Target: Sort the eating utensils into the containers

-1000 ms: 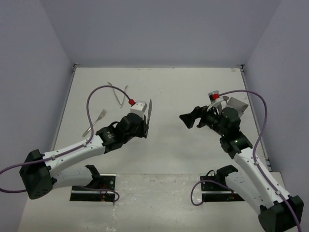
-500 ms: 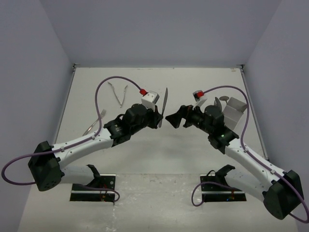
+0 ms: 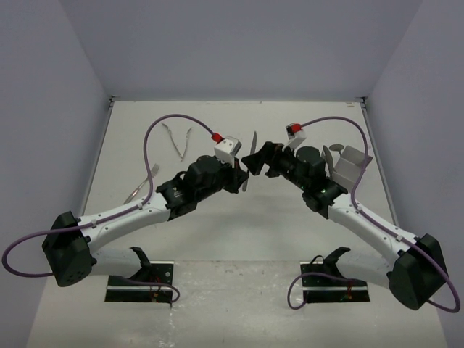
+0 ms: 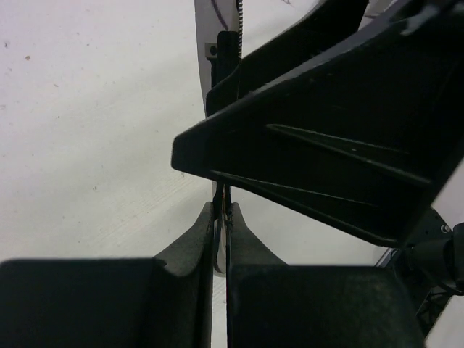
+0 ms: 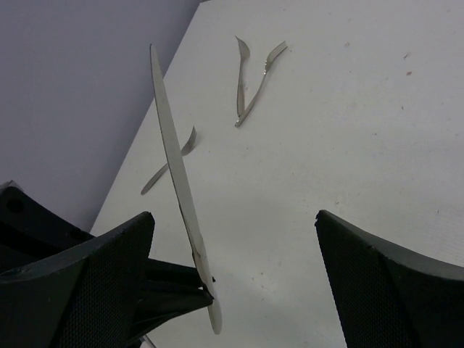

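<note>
My left gripper is shut on a silver table knife near its handle end and holds it blade-up above the middle of the table. In the left wrist view the fingers pinch the knife edge-on. My right gripper is open and faces the left one. In the right wrist view its jaws stand wide on either side of the knife without touching it. Three forks lie on the table at the back left: a crossed pair and a single one. The white container stands at the right.
A spoon sticks out of the container on its left side. The crossed forks and the single fork also show in the right wrist view. Purple cables loop over both arms. The side walls stand close to the table's edges.
Both arms swung toward the middle. The left one carried the knife to the right and raised it; the right gripper came left until its open jaws straddle the knife.
</note>
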You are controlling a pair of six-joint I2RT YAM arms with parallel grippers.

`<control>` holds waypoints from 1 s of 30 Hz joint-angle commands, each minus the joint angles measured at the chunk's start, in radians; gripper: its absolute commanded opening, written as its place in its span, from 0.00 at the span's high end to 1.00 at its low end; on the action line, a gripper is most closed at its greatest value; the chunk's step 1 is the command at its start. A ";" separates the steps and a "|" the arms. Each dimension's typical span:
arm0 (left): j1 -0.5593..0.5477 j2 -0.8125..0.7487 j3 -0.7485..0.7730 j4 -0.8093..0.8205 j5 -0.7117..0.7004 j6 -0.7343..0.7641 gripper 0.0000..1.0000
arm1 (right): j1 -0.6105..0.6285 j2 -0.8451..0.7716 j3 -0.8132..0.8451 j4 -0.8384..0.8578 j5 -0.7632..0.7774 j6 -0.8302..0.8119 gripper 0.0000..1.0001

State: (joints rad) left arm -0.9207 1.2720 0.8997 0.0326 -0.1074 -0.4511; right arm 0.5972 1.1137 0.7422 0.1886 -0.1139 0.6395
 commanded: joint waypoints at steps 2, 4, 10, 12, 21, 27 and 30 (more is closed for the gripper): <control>-0.010 -0.002 0.048 0.084 0.009 0.006 1.00 | 0.022 0.038 0.066 0.022 0.057 0.023 0.15; -0.010 0.003 0.050 0.087 -0.001 -0.004 1.00 | 0.035 0.041 0.072 0.022 0.053 0.019 0.25; -0.012 0.024 0.067 0.113 -0.034 -0.014 1.00 | 0.079 0.026 0.066 0.003 0.088 0.012 0.70; -0.012 0.029 0.071 0.113 -0.037 -0.015 1.00 | 0.082 0.018 0.060 0.005 0.089 -0.001 0.90; -0.012 0.003 0.093 0.056 -0.029 -0.023 0.00 | 0.073 -0.092 0.048 -0.072 0.367 -0.280 1.00; 0.019 -0.140 -0.013 -0.097 -0.241 -0.058 0.00 | -0.178 -0.299 -0.096 -0.067 0.400 -0.526 1.00; 0.104 -0.201 -0.065 -0.169 -0.250 -0.107 0.00 | -0.379 -0.380 -0.263 0.094 0.274 -0.742 1.00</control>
State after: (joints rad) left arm -0.8845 1.1213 0.8745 -0.0483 -0.2649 -0.5060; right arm 0.3363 0.7807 0.6083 0.1558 0.2085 0.1600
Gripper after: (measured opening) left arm 0.997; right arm 0.038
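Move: The left gripper already holds the knife near its handle end; the knife's middle is about 4 cm ahead of this hand, 2 cm to its right and 1 cm up. The closest two forks lie some 21 cm to its left, 11 cm ahead, 20 cm below. From the open right hand, the knife's middle is about 2 cm left, level fore and aft, 1 cm lower; the container stands roughly 31 cm right, 2 cm back, 18 cm below. Hold the knife with the left gripper while you ease the right hand about 2 cm left and shut its fingers on the knife ahead of the left grip. Then open the left wide and draw it off leftward, rising slightly, and sweep the right hand nearly 20 cm right towards the container, rising a little, turning some 30 degrees clockwise and tipping its fingers up. ##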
